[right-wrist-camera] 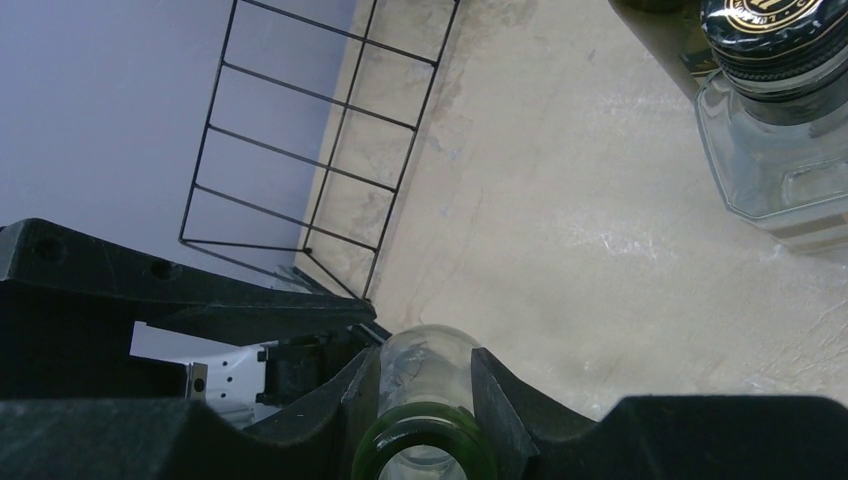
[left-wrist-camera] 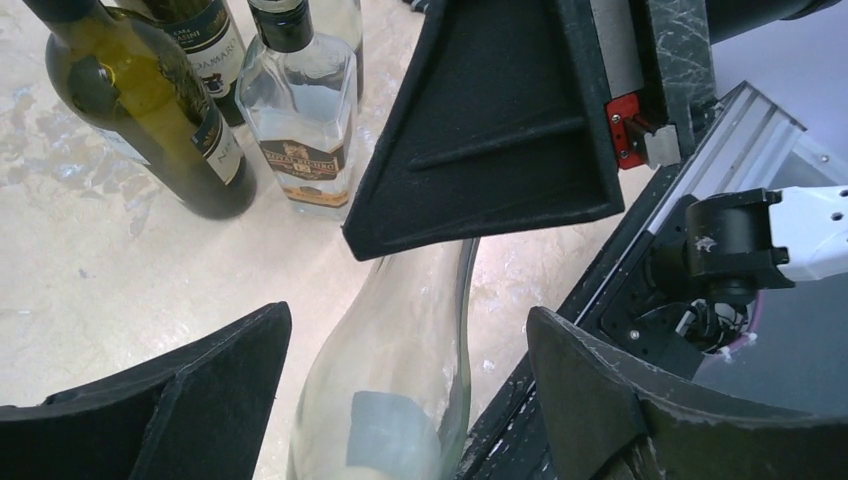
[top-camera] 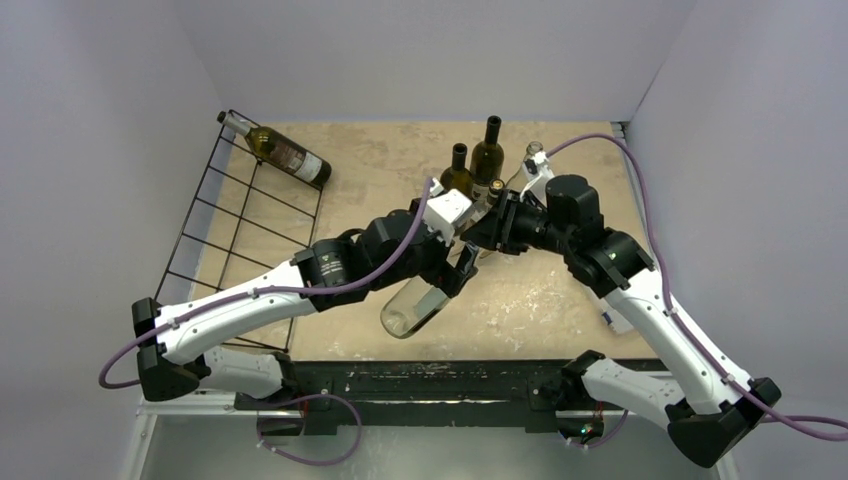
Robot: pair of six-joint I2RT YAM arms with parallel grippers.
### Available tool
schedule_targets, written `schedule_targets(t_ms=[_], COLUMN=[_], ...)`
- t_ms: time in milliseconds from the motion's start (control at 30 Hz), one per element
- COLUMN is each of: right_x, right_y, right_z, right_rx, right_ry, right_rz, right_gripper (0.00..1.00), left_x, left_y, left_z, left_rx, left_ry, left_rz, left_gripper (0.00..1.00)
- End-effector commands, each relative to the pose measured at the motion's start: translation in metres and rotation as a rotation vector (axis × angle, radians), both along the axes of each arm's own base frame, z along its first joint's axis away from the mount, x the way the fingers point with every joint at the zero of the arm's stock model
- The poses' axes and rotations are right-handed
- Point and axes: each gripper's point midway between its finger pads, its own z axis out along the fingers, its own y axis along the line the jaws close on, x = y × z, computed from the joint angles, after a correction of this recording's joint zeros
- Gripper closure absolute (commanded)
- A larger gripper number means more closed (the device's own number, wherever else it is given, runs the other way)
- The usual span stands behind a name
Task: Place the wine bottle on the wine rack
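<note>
A clear empty wine bottle (top-camera: 410, 310) hangs tilted above the table's near middle, base toward the front edge. My right gripper (top-camera: 492, 226) is shut on its green-rimmed neck (right-wrist-camera: 428, 385), one finger on each side. My left gripper (top-camera: 446, 281) straddles the bottle's body (left-wrist-camera: 400, 380) with its jaws open; a gap shows between each finger and the glass. The black wire wine rack (top-camera: 245, 225) stands along the table's left side, also seen in the right wrist view (right-wrist-camera: 300, 170).
A green labelled bottle (top-camera: 288, 154) lies at the rack's far end. Two dark bottles (top-camera: 488, 150) and a clear square bottle (left-wrist-camera: 300, 120) stand at the back middle, close behind both grippers. The black front rail (top-camera: 430, 380) runs in front of the hanging bottle.
</note>
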Motion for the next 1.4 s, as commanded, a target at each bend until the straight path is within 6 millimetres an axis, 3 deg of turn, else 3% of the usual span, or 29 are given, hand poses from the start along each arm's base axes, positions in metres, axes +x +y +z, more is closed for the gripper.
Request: schedule_targets(t_ms=[0,300,600,900,1067,1267,1367], right_x=[-0.009,-0.012,-0.014,-0.018,-0.020,-0.021,-0.020], right_y=[0.018,0.017,0.018,0.019,0.018,0.016,0.014], right_z=[0.066,0.069,0.075,0.076,0.078,0.077,0.078], right_rx=[0.227,0.249,0.273,0.288,0.289,0.282,0.277], right_ry=[-0.101,-0.100,-0.107,-0.102,-0.107,-0.112,-0.123], right_rz=[0.063,0.063,0.068,0.086,0.087,0.081,0.074], right_gripper=[1.00,1.00,1.00,1.00,1.00,1.00,1.00], left_x=[0.005,0.010,0.018,0.020,0.023,0.027,0.026], left_y=[-0.006,-0.019,-0.014,-0.023,-0.026,-0.021,-0.017], left_z=[0.018,0.006,-0.005,-0.018,-0.022,-0.018,-0.016], left_rx=[0.025,0.146,0.160,0.174,0.175,0.166,0.159], left_ry=[-0.074,-0.123,-0.130,-0.117,-0.117,-0.131,-0.138], left_rz=[0.007,0.019,0.093,0.094,0.110,0.141,0.148], left_gripper=[0.13,0.26,0.42,0.37,0.39,0.56,0.70])
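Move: The clear bottle hangs tilted, its base back and to the left, its neck already pinched by the right hand. The bottle's middle lies about 3 cm back, 3 cm left and 8 cm below the left hand; the bare neck is some 2 cm ahead, 2 cm right and 3 cm lower. The square bottle stands roughly 14 cm ahead and 7 cm right, the olive bottle 20 cm ahead and 3 cm right. From the right hand, the clear bottle's middle is 7 cm back, 7 cm left, 8 cm down. Downward, rightward and then forward, about 4 cm in all, the left hand eases in under the right fingers around the clear bottle's neck, its wrist turning some 15 degrees. Its wide-open fingers shut to about half, with a brief easing on the way, and end pinching the neck just below the right grip. The right hand keeps its hold, nearly still. ##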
